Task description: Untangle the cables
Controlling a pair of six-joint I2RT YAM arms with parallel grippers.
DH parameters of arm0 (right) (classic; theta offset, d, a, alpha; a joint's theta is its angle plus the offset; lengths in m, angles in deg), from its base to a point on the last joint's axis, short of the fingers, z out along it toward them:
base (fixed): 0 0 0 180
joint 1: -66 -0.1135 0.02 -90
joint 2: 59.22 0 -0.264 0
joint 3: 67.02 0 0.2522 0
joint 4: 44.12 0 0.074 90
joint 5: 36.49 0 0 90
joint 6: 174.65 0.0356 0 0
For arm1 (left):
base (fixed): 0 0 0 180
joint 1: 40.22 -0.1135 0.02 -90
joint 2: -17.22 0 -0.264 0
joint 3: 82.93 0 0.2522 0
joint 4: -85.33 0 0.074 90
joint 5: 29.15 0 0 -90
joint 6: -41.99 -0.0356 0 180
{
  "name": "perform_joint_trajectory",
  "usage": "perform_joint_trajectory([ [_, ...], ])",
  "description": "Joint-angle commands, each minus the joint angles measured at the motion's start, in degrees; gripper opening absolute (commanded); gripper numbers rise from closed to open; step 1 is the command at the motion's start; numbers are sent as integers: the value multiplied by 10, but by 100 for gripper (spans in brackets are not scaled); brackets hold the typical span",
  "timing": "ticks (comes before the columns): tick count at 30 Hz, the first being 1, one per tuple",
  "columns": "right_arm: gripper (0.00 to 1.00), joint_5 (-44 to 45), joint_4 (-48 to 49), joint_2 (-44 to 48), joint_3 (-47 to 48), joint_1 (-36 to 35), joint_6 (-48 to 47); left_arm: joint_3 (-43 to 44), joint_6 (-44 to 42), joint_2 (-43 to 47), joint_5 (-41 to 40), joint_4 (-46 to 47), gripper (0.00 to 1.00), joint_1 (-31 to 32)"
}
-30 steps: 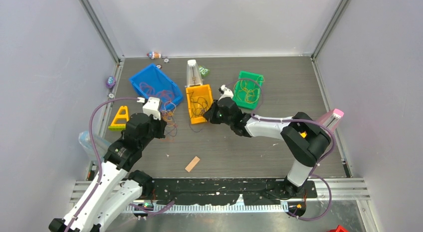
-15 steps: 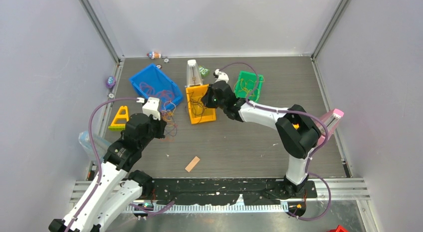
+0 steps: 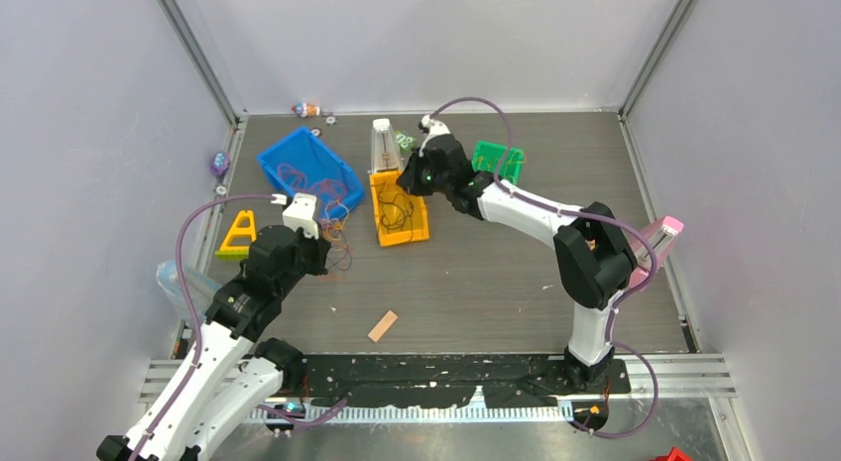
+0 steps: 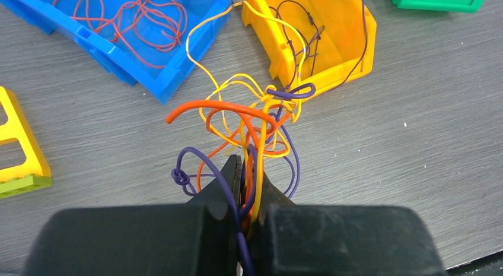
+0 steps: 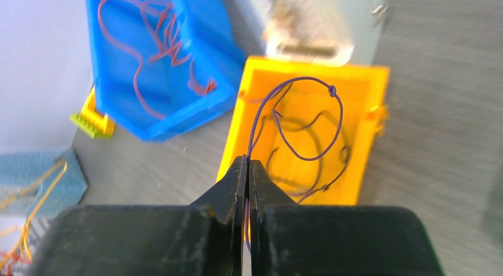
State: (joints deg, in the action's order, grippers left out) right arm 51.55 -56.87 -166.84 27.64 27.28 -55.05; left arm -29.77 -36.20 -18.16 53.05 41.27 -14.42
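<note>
A tangle of orange, yellow and purple cables (image 4: 255, 119) hangs above the table in front of the blue bin (image 4: 142, 80). My left gripper (image 4: 249, 169) is shut on its near strands, and from above the tangle (image 3: 337, 251) shows just beyond that gripper (image 3: 327, 238). One yellow strand runs up toward the yellow bin (image 4: 350, 56). My right gripper (image 5: 247, 163) is shut on a thin purple cable (image 5: 332, 91) that loops over the yellow bin (image 5: 368, 74), where dark strands lie. In the top view the right gripper (image 3: 405, 180) hovers over that bin's far end.
The blue bin (image 3: 298, 154) holds red cables. A green bin (image 3: 501, 156) sits behind the right arm. A clear upright object (image 3: 385, 144) stands behind the yellow bin (image 3: 415, 235). A yellow triangular block (image 3: 238, 235) is at the left, and a small wooden piece (image 3: 383, 325) lies near the front.
My right gripper has moved away from me, from beside the yellow bin's near end to over its far end, staying shut. The left arm has not moved.
</note>
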Motion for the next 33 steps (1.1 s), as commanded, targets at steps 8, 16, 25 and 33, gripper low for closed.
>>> perform_joint_trajectory([
  [8,5,-76,41,44,-131,-86,53,5,-3,-2,-7,12,0,-2],
  [16,5,-141,39,54,-62,-118,67,6,-3,-1,-11,10,0,-2],
  [25,5,-159,-6,81,36,-44,68,13,-4,5,-15,0,0,-2],
  [33,5,-162,-87,66,107,27,15,12,-7,11,-18,-2,0,-2],
])
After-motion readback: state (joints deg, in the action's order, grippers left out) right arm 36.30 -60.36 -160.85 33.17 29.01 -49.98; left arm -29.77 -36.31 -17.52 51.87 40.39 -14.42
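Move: The right hand, pinching the purple cable, is almost straight above the yellow box, whose middle is about 14 cm below and about level with it fore and aft. From this hand, the blue box lies some 21 cm left and 7 cm ahead, the green box about 19 cm right and 7 cm ahead, and the clear bottle roughly 14 cm ahead and 4 cm left. From the left hand, the yellow box is some 17 cm ahead, 13 cm right and 17 cm below. Back and down first, the right hand swings about 14 cm towards its base and some 8 cm lower, past the yellow box's near end, drifting left and turning counter-clockwise with the fingers tipping down. It then sweeps up some 18 cm and forward again, ending about 9 cm above where it began, keeping its pinch on the purple cable. The left hand stays put, still gripping the remaining tangle. ##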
